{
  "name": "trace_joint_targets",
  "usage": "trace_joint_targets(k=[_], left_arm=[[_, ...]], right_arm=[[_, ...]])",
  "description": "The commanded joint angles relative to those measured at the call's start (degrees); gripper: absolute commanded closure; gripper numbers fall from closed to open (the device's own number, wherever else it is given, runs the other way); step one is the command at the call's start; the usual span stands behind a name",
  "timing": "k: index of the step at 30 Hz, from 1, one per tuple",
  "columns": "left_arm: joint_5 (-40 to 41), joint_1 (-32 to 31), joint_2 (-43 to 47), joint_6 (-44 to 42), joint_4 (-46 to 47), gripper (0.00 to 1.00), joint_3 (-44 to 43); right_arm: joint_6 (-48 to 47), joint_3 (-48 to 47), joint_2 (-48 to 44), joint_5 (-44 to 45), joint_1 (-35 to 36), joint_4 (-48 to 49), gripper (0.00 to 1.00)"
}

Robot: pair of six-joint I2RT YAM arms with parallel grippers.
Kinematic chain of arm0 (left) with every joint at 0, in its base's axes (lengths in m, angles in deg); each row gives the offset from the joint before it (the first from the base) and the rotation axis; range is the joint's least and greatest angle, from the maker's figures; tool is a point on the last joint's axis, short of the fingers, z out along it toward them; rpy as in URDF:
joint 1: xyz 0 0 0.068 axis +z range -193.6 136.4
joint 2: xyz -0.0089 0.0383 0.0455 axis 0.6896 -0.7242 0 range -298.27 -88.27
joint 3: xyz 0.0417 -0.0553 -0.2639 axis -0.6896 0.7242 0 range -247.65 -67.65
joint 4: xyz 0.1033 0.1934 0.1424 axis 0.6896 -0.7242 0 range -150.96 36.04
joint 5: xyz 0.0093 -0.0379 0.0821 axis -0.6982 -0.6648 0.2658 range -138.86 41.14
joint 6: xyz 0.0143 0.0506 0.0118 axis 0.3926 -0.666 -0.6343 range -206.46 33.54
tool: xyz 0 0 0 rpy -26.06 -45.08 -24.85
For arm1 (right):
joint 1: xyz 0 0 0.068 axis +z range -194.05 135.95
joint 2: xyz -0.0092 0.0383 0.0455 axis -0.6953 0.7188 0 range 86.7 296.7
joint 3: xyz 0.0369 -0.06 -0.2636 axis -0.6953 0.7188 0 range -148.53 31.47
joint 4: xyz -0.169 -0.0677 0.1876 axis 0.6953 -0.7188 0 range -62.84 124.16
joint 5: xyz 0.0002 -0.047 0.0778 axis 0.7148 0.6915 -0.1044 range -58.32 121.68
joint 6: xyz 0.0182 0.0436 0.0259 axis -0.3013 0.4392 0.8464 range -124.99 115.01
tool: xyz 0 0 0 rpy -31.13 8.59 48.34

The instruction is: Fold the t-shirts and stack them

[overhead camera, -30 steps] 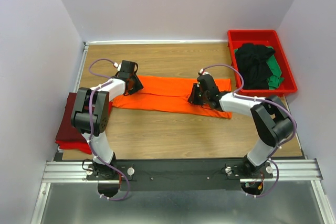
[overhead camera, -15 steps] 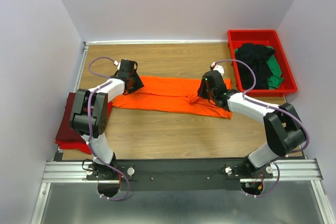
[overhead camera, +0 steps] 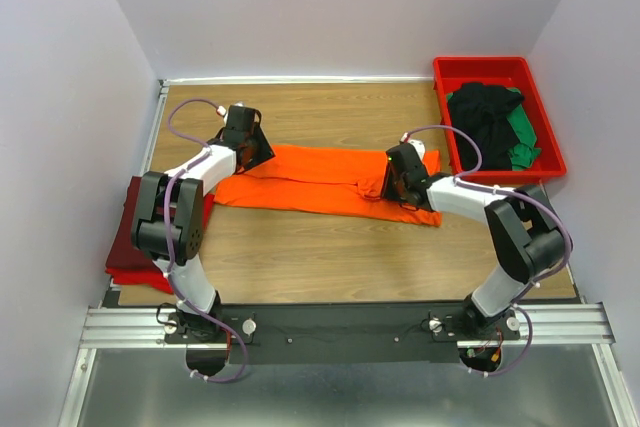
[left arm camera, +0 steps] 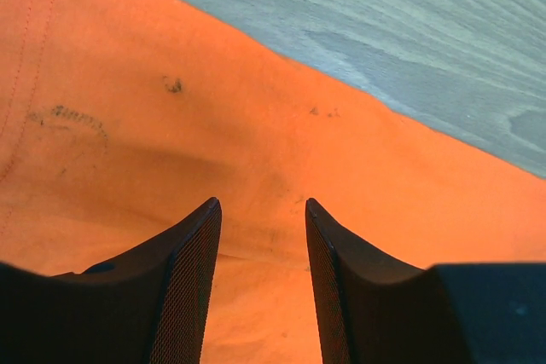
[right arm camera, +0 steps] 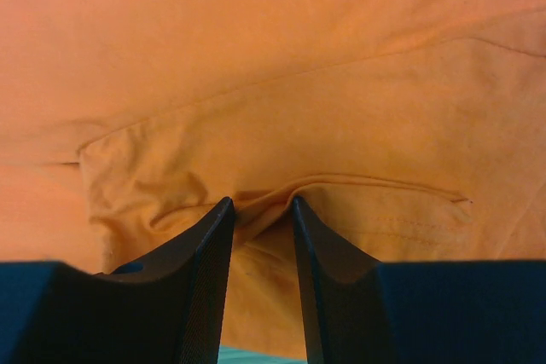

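A bright orange t-shirt lies folded into a long strip across the middle of the table. My left gripper is over its left end, near the far edge. In the left wrist view the left gripper is open just above flat orange cloth, holding nothing. My right gripper is low over the shirt's right end. Seen from the right wrist, that gripper is open, fingertips pressed to the cloth, with a small raised fold between them. Maroon and red t-shirts are stacked at the table's left edge.
A red plastic tray at the back right holds a black t-shirt and a green one. Bare wood runs in front of the orange shirt. White walls close in the left, back and right sides.
My right gripper has moved a little further right over the shirt's right end, and its jaws have widened. My left gripper has shifted slightly toward the back and opened a little.
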State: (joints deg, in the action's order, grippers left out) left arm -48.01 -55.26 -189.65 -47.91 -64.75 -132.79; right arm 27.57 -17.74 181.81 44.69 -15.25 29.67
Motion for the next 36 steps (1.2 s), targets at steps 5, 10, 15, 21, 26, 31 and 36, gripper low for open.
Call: trace_joint_targets(k=[5, 10, 15, 21, 26, 31, 36], left_arm=[[4.0, -1.6, 2.5, 2.3, -2.7, 0.50, 2.6], [10.9, -3.4, 5.8, 6.1, -3.1, 0.53, 7.7], [14.2, -6.3, 4.9, 7.2, -4.2, 0.62, 9.8], [13.4, -11.9, 1.8, 7.6, -4.5, 0.74, 9.5], [11.9, -19.4, 1.9, 10.0, -5.5, 0.74, 8.8], [7.4, -29.5, -0.4, 13.5, -5.0, 0.74, 5.7], [4.0, -36.1, -5.1, 14.3, -3.2, 0.74, -1.9]], right_arm=[[1.3, -2.1, 3.4, -0.1, -0.3, -1.3, 0.57], [0.3, -7.5, 6.0, -0.9, -1.4, -1.3, 0.54], [-1.8, -13.8, 12.9, -3.3, -4.0, -1.3, 0.53], [-6.3, -23.9, 21.0, -6.2, -7.5, -1.3, 0.48], [-9.7, -32.5, 26.8, -8.7, -9.4, -1.4, 0.44], [-14.1, -43.1, 33.2, -14.3, -9.8, -1.7, 0.39], [-16.3, -50.2, 40.0, -20.3, -9.8, -3.2, 0.34]])
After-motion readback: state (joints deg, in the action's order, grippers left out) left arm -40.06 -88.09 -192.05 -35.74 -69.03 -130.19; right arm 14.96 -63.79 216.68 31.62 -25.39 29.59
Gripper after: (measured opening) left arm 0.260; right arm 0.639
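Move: The orange t-shirt lies as a long strip across the table: its middle is about 16 cm right of the left hand, 6 cm back and 5 cm below. The dark red stack is some 27 cm left and 17 cm back of that hand. The right hand is already down on the strip's right part, with the middle about 14 cm to its left and 3 cm ahead; the red bin stands roughly 29 cm right and 20 cm ahead of it. Fingertips still on the cloth, the right hand drags the shirt's right part forward about 20 cm, staying low, its fingers spreading. The left hand first sinks about 4 cm while drawing back onto the shirt's left part, fingers narrowing, then sweeps right and farther back, nearly 20 cm to the right in all, pressing cloth along and turning some 20 degrees clockwise. ##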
